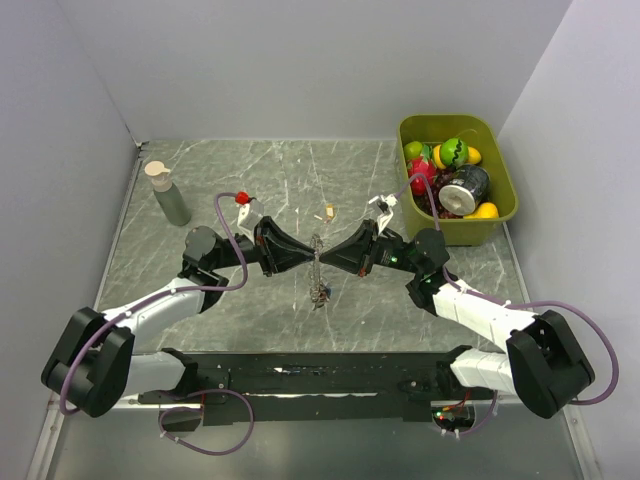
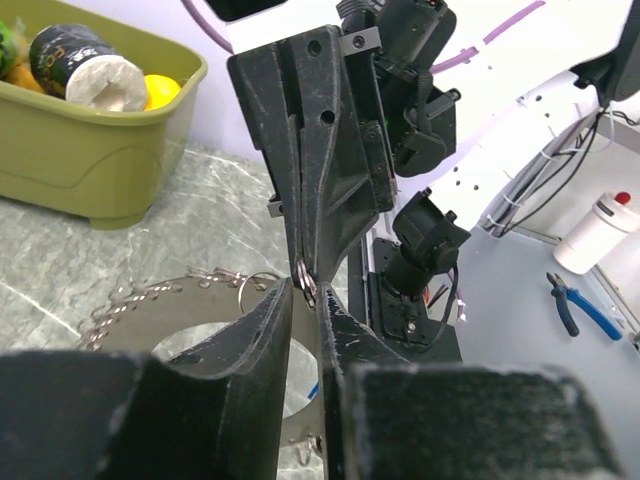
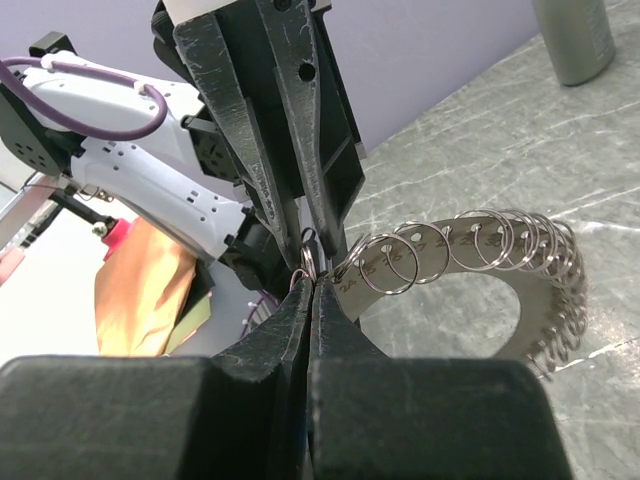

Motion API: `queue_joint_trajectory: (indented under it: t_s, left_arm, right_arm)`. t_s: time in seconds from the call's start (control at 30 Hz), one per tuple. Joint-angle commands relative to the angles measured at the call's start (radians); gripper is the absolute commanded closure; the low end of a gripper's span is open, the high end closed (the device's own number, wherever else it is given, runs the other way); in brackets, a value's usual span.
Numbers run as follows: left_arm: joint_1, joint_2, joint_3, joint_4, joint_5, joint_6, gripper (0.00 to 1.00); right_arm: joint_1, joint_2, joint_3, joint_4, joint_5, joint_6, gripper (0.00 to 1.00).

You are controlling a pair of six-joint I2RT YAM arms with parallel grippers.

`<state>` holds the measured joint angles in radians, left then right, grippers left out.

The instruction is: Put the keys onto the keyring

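Observation:
The keyring (image 3: 470, 250) is a flat metal band with numbered holes, fringed with small split rings. It hangs on edge above the table between both arms (image 1: 318, 268). My right gripper (image 3: 312, 282) is shut on one split ring at the band's end. My left gripper (image 2: 305, 288) meets it tip to tip from the other side. Its jaws are narrowly apart and closing on the same small ring (image 2: 305, 280). The band (image 2: 170, 310) shows behind the left fingers. One tan key (image 1: 329, 211) lies on the table beyond the grippers.
A green bin (image 1: 503, 215) of toy fruit and a can stands at the back right. A grey bottle (image 1: 170, 196) stands at the back left. A small red piece (image 1: 242, 198) sits on the left arm.

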<state>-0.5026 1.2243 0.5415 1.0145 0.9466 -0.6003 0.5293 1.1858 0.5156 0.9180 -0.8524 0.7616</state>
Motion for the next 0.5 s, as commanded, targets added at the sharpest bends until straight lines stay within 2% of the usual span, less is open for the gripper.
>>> queue_joint_trajectory:
  t_s: [0.0,0.2,0.4,0.47]
  left_arm:
    - [0.003,0.015,0.046,0.073,0.04,-0.035,0.8]
    - [0.001,0.033,0.063,0.067,0.08,-0.027,0.99]
    - [-0.007,0.029,0.071,0.039,0.087,0.013,0.99]
    - [-0.007,0.006,0.078,-0.048,0.07,0.08,0.99]
  right_arm:
    - [0.0,-0.041,0.009,0.045,0.013,-0.022,1.0]
    - [0.0,-0.045,0.012,0.025,0.012,-0.036,1.0]
    - [0.0,-0.051,0.017,0.002,0.016,-0.045,1.0]
    - [0.001,-0.054,0.02,-0.008,0.015,-0.05,0.91]
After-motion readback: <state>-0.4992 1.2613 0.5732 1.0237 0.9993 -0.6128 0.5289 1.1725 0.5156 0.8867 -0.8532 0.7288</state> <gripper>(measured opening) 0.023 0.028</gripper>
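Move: The left hand goes for the small wire loop that the right fingertips already hold up: level with its fingers, about 1 cm to its right. From the right hand the loop is right at the fingertips, hardly 1 cm left. The keyring's flat disc hangs some 6 cm below the left hand and 3 cm ahead, straight across. The yellow-tagged key lies on the table about 19 cm ahead, 2 cm right and 20 cm below. The left fingertips, nearly a quarter open around the small loop, pinch shut on it just beside the right fingertips, while the left hand all but stays in place, easing right by less than half a centimetre and turning clockwise some 3 degrees. The right hand keeps its closed hold on the same loop and stays put. ##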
